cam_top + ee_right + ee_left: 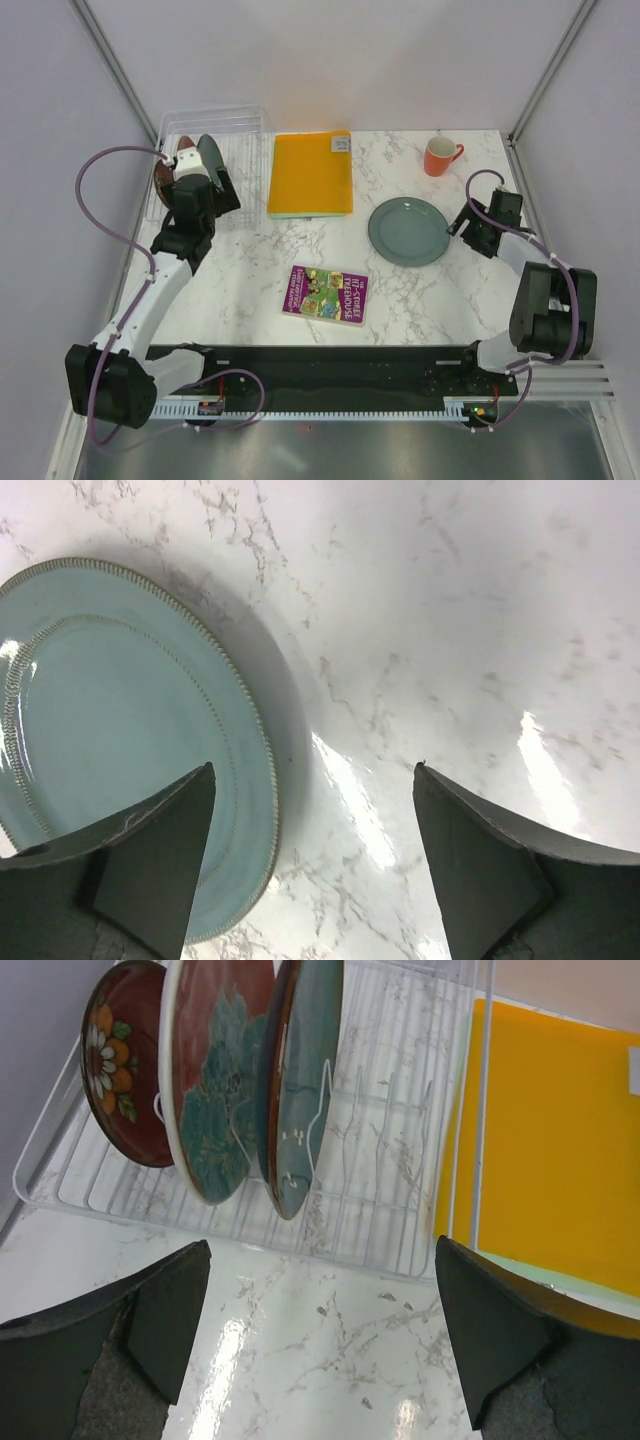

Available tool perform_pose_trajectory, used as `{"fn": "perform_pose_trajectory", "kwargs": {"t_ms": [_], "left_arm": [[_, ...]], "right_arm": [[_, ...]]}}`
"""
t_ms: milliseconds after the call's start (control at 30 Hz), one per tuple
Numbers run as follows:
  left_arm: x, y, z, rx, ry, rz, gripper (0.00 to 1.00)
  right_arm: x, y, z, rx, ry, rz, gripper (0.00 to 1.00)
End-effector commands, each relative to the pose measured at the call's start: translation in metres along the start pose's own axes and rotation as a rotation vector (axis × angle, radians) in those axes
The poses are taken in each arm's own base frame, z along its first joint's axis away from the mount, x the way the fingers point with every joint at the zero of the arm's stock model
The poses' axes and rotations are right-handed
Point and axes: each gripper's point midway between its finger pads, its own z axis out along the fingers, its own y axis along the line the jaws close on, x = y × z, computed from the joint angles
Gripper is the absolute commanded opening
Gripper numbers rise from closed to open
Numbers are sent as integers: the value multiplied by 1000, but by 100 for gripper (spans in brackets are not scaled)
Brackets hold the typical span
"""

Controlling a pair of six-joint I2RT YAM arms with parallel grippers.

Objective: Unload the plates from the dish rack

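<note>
The clear dish rack (215, 150) stands at the back left. Three plates stand upright in the rack (390, 1170): a small dark red one with a flower (120, 1070), a red one with teal blotches (215, 1080) and a dark teal one (305, 1090). My left gripper (322, 1245) is open just in front of the rack, above bare marble, with nothing between its fingers. A grey-green plate (408, 231) lies flat on the table at the right. My right gripper (314, 770) is open at the edge of this plate (100, 740), with one finger over the rim.
An orange folder (311, 172) lies right beside the rack, its edge (560, 1140) close to my left gripper's right finger. An orange mug (438, 156) stands at the back right. A colourful book (325, 293) lies near the table's front middle.
</note>
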Motion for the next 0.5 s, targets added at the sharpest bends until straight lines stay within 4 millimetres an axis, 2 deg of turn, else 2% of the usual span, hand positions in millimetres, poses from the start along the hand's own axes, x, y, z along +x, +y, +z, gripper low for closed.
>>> {"fn": "perform_pose_trajectory", "kwargs": {"t_ms": [0,67,100,133,167,200,233,300,333,467], "left_arm": [[-34,2,23,8,-51,-6,100],[-43,8,34,-13,-64,-13,100],[-38,8,45,-24,-44,-1,100],[-39,11,51,-30,-42,13,100],[-49,9,56,-28,-69,13,100],[-47,9,63,-30,-64,24,100],[-40,8,74,-33,-42,43,100],[-48,2,85,-28,-54,44,100],[-39,1,95,-31,-32,55,99],[-41,2,117,-78,-29,70,96]], "right_arm": [[-34,-9,-44,99,-139,-48,88],[-33,3,-54,38,-149,-45,88],[-37,9,-64,12,-177,-47,88],[-37,12,-67,0,-185,-48,89],[-39,13,-72,-7,-197,-51,90],[-42,17,-78,-20,-218,-52,91],[-42,17,-80,-24,-221,-54,91],[-42,21,-83,-41,-222,-60,91],[-42,22,-84,-45,-220,-59,91],[-37,24,-81,-60,-196,-57,91]]}}
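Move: The blue-grey plate still in the rack stands about 11 cm ahead of the left hand, 3 cm to its left and 11 cm below. The red plate is 5 cm farther left, level with it; the flowered one is 11 cm to its left and 2 cm nearer. From the right hand the blue-grey plate is some 60 cm left, 11 ahead and 7 up; the already laid plate is about 13 cm left, level fore and aft, 4 below. The blue-grey rack plate is what the left hand closes in on: wide open, it travels some 9 cm forward over the rack, easing 3 cm left at first and sinking about 2 cm, mostly late. Beside the already laid plate, the empty right hand rises straight up about 10 cm, its open fingers tipping up some 10 degrees, and then stops. ##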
